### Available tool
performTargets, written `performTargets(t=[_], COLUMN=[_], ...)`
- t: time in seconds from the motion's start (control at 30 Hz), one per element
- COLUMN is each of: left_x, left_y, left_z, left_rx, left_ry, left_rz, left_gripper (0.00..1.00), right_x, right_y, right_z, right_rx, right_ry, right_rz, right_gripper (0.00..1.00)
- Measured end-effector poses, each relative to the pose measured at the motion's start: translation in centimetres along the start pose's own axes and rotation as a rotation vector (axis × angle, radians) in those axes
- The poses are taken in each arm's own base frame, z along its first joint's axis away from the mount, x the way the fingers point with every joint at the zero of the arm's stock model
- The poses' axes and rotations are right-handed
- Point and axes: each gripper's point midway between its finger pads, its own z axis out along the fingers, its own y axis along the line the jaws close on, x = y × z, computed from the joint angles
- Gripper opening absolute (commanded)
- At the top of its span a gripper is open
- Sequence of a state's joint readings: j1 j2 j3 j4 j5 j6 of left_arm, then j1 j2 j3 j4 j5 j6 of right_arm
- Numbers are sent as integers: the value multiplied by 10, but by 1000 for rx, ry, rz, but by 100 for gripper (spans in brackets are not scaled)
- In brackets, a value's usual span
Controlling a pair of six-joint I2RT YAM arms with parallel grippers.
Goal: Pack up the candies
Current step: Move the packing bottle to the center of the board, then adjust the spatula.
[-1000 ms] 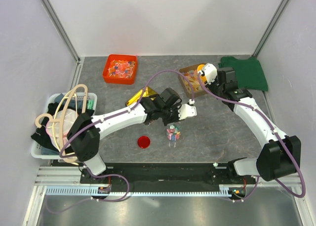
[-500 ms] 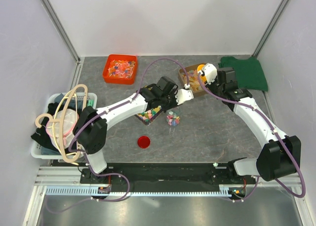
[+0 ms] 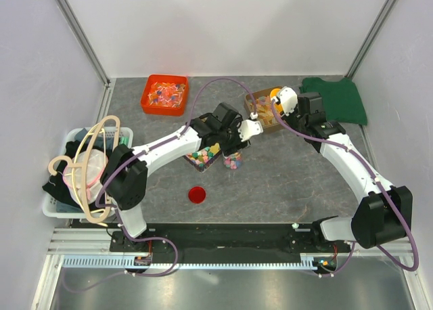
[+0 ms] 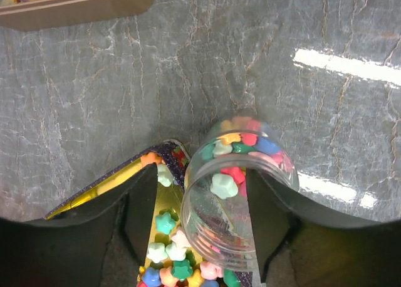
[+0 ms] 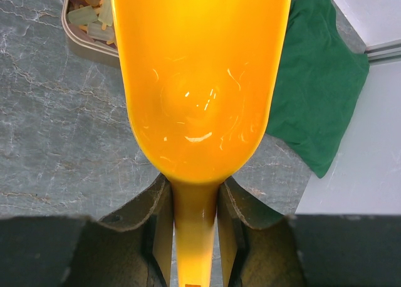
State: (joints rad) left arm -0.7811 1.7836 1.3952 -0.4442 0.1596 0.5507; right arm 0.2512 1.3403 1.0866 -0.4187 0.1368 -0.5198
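Note:
The candies are small star-shaped sweets in mixed colours. Some lie in a gold-lined tray (image 3: 203,156) (image 4: 113,187), and more fill the bottom of a clear jar (image 3: 233,162) (image 4: 235,205) that stands right beside it. My left gripper (image 3: 235,149) (image 4: 200,180) is open and straddles the jar's left rim. The right finger (image 4: 269,218) is over the jar's mouth, and a gap shows beside the left one. My right gripper (image 3: 277,101) (image 5: 194,230) is shut on the handle of an orange scoop (image 5: 200,67), which hangs empty by the brown tray (image 3: 260,110).
An orange-red tray (image 3: 164,95) of wrapped sweets sits at the back left. A round red lid (image 3: 197,194) lies in front of the jar. A white basket (image 3: 81,168) with clothes and hangers stands at the left, and a green cloth (image 3: 336,99) (image 5: 319,86) lies at the back right.
My left arm shifted a little toward the back, uncovering candies in the tray, which lies beside the jar. Its jaws have opened and moved over the jar's left rim. The right arm has not moved.

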Motion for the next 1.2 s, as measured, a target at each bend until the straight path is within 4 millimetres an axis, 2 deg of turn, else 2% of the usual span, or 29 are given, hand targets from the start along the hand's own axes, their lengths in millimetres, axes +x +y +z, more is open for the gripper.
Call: performTargets(t=[0.13,0.33,0.43,0.57,0.67,0.83,0.93,1.03,1.1,1.2], left_x=[-5,-19,-25,-36,-43,-58,-66,-72,-73,-72], left_y=[18,71,80,83,92,114,118,114,107,97], left_z=[-9,-57,-72,-81,-91,-113,-121,-122,-120,-115], left_rx=[-15,-92,-108,-76,-43,21,85,155,200,268], left_ry=[-32,-154,-195,-244,-286,-379,-424,-447,-452,-446], left_rz=[-57,-173,-196,-242,-298,-385,-431,-462,-478,-507], left_gripper=[72,79,83,86,88,89,89,89,89,88], right_x=[0,-2,-4,-10,-23,-45,-54,-56,-55,-54], right_y=[1,4,7,21,33,73,99,121,128,128], right_z=[0,0,0,-9,-22,-35,-34,-30,-27,-24], right_rx=[-4,-23,-42,-118,-161,-255,-297,-322,-330,-318], right_ry=[-2,-13,-23,-69,-124,-176,-182,-166,-153,-138], right_rz=[0,0,-1,-11,-45,-152,-222,-276,-293,-300], right_gripper=[0,0,0,0,0,0,0,0,0,0])
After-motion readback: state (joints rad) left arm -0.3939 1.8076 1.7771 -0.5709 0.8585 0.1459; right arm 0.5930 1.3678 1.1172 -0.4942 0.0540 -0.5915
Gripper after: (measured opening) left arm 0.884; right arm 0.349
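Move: Just at the left hand, the packing bottle's middle lies about 3 cm to the right, 1 cm back and 4 cm below, one fingertip reaching into its mouth. From this hand the star-candy tray is about 6 cm ahead and 8 left, the red lid some 12 back and 9 left, both roughly 9 lower. From the right hand, holding the yellow scoop, the bottle is some 17 cm left, 7 back and 12 below; the gummy box is 12 ahead and 3 left. Rising about 15 cm off the bottle's rim, the left hand also drifts some 5 cm forward and a little left, its already parted fingers opening wider and swinging up to point more to the right. After a short wait, the right hand keeps its grip on the scoop and sweeps it 13 cm left and 5 back towards the bottle, turning about 25 degrees counter-clockwise. ##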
